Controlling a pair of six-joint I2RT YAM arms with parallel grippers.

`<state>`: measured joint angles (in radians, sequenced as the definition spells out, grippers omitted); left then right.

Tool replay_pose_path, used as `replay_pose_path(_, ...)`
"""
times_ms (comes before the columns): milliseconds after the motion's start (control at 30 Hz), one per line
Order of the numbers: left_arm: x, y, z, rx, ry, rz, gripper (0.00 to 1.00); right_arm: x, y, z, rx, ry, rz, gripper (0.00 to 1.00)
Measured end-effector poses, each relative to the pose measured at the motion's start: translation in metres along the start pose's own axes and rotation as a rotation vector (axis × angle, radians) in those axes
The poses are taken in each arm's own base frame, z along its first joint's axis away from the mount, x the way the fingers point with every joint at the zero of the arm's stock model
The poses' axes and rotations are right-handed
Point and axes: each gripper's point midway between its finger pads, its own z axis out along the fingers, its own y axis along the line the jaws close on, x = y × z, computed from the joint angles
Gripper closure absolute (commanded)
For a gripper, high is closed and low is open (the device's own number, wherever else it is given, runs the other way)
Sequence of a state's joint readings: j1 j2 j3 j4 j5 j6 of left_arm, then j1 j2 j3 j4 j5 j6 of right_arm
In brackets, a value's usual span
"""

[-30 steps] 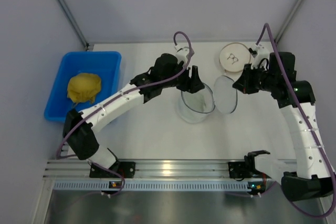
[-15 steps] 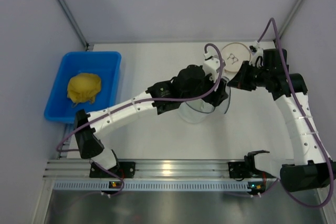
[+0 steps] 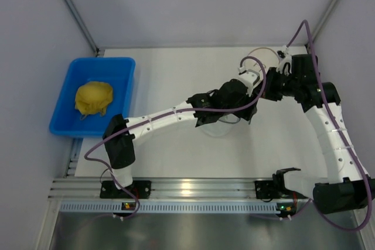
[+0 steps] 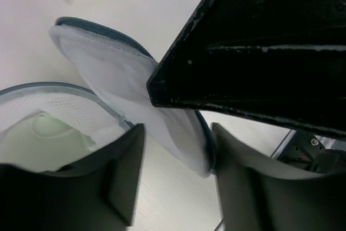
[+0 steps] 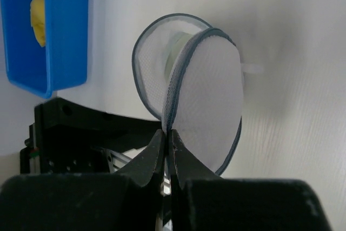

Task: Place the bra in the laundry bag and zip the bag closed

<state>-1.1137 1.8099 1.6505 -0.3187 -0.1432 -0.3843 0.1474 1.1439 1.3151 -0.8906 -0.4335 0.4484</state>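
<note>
The laundry bag [image 5: 208, 96] is a round white mesh pouch with a dark zipper rim, its flap lifted on edge. My right gripper [image 5: 168, 133] is shut on that rim. Inside the pouch lies the pale mint bra [image 4: 48, 133], also showing through the opening [image 5: 175, 52]. My left gripper [image 4: 178, 187] is open, and the flap's [image 4: 135, 85] lower edge hangs between its fingers, against the right one. From above, the left gripper [image 3: 249, 109] meets the right gripper [image 3: 265, 89] and covers most of the bag [image 3: 215, 128].
A blue bin [image 3: 126, 74] holding a yellow cloth lump [image 3: 94, 98] stands at the far left. A white disc with a tan rim [image 3: 258, 51] lies behind the grippers, partly hidden. The table's back corner and walls are close behind the right arm.
My left arm has swung right across the bag, up to the right gripper. The right gripper has stayed shut on the rim and shifted slightly back and left with the flap.
</note>
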Motion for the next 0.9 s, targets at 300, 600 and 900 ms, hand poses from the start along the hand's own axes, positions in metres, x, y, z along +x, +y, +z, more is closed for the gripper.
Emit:
replay_pose_path(300, 0.004, 0.007, -0.002, 0.042, 0.037, -0.124, 1.00, 0.001, 0.007, 0.003, -0.042, 0.007, -0.014, 0.73)
replay_pose_path(600, 0.008, 0.063, -0.054, 0.176, 0.083, -0.374, 1.00, -0.012, 0.005, -0.003, -0.079, -0.032, -0.182, 0.01)
replay_pose_path(900, 0.028, 0.072, -0.076, 0.469, 0.160, -0.622, 1.00, -0.014, -0.058, 0.010, -0.192, -0.014, -0.038, 0.00)
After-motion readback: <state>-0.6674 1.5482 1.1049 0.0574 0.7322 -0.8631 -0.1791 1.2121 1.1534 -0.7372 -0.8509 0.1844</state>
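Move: The near stretch of the laundry bag's lid edge already stands between the left gripper's open fingers, at most a centimetre below the hand point. The bag's body, with the pale cloth inside, lies about 10 cm to the left, 2 cm back and 13 cm below; the round plate is roughly 20 cm ahead and 6 cm right, on the table. From the right gripper, still pinching the lid higher up, that same stretch is some 4 cm back, 3 cm left and 3 cm below. Shut the left gripper on the lid edge first, then open the right gripper wide to release the lid. Keep the left pinch and carry the edge about 11 cm left over the bag, tipping those fingers down through some 45 degrees with a roll. Draw the empty right gripper away about 5 cm to the right, dipping and easing forward. ##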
